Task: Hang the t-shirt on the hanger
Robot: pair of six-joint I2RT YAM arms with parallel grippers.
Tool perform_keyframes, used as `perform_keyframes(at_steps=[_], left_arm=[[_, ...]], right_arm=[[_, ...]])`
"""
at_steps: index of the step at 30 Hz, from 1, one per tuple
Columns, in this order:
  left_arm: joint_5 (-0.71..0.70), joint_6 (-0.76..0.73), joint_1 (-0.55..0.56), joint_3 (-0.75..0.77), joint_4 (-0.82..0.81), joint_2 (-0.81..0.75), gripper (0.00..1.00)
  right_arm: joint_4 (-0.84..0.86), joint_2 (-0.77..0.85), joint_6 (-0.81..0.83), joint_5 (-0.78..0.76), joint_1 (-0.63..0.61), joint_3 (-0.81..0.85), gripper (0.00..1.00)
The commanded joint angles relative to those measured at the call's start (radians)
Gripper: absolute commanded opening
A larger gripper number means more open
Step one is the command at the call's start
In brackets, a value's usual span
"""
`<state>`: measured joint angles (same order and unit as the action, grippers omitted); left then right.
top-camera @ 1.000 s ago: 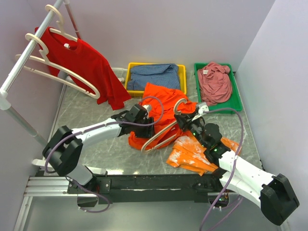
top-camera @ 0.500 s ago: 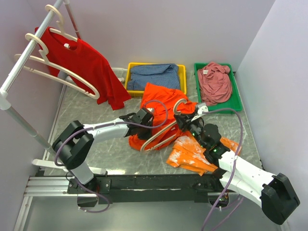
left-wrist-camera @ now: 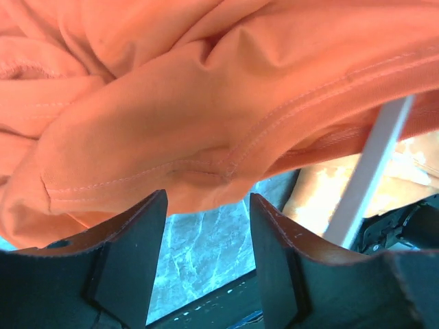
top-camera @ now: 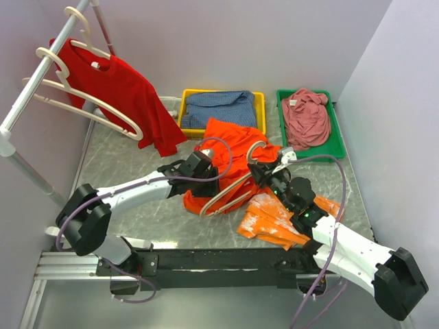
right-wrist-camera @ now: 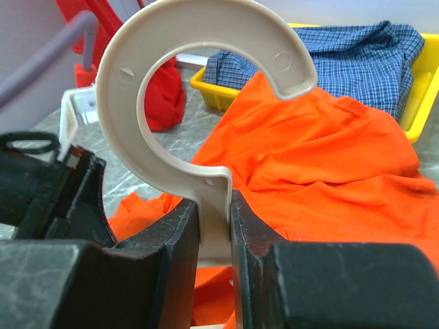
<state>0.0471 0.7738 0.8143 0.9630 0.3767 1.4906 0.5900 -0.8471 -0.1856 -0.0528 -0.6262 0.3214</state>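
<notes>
The orange-red t-shirt (top-camera: 230, 140) lies crumpled mid-table, draped over one shoulder of the cream hanger (top-camera: 233, 188). My right gripper (top-camera: 266, 166) is shut on the neck just below the round hook (right-wrist-camera: 206, 17), holding it upright; the jaws (right-wrist-camera: 214, 205) press the plastic from both sides. My left gripper (top-camera: 204, 166) is at the shirt's left edge, open. In the left wrist view the shirt's hemmed folds (left-wrist-camera: 206, 103) hang just above the fingertips (left-wrist-camera: 207, 223), bare marble shows between them, and a white hanger bar (left-wrist-camera: 374, 164) slants at right.
A lighter orange cloth with white smudges (top-camera: 271, 219) lies under my right arm. A yellow tray (top-camera: 260, 103) holds a blue checked shirt; a green tray (top-camera: 281, 96) holds a pink garment. A darker red t-shirt (top-camera: 130, 96) and spare hangers (top-camera: 89, 110) hang on the rack (top-camera: 34, 79) at left.
Half a second ago the left arm reached further right into the shirt; it has since drawn back slightly left. The right gripper and hanger have held still.
</notes>
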Motion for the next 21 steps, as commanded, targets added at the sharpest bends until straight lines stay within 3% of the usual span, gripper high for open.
perform_keyframes(at_steps=[1,10,13,17,18,21], left_arm=[[-0.019,0.064,0.016,-0.018,-0.012,0.035,0.58],[-0.154,0.041,0.091,0.085,-0.016,0.18,0.59],[-0.179,0.033,0.091,0.079,-0.024,0.186,0.53],[-0.204,0.015,0.091,0.08,-0.018,0.181,0.09],[-0.207,0.01,0.091,0.085,-0.015,0.181,0.03],[-0.207,-0.008,0.086,0.074,-0.009,0.154,0.01]], right_arm=[[0.045,0.023,0.02,-0.028,-0.009,0.039,0.0],[0.039,0.014,0.021,-0.035,-0.013,0.045,0.0],[0.036,0.016,0.021,-0.036,-0.013,0.044,0.0],[0.039,0.014,0.023,-0.056,-0.013,0.042,0.0],[0.039,0.016,0.025,-0.058,-0.015,0.041,0.0],[0.05,0.01,0.031,-0.084,-0.015,0.039,0.0]])
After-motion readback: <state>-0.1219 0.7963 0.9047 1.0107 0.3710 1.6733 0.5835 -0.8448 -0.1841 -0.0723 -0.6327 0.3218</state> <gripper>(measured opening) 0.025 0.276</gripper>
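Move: The t-shirt's near edge, by the stitched seam, lies about 5 cm below the open left fingers, 1 cm to their right and neither ahead nor back. The hanger's middle hangs some 6 cm right and 2 cm back, near the hand's height; the folded orange-white shirt lies about 26 cm right, 9 cm back and 8 cm lower. From the right hand, that edge is roughly 15 cm left, 5 cm back and 15 cm below. The left fingertips pinch the t-shirt's edge at the seam, going from over half open to shut on the cloth after the hand drops about 5 cm onto it, edging 1 cm right on the way. The wrist tilts some 10 degrees, bringing the fingers nearer to straight down, while the right hand still holds the hanger by its neck and stays in place. ##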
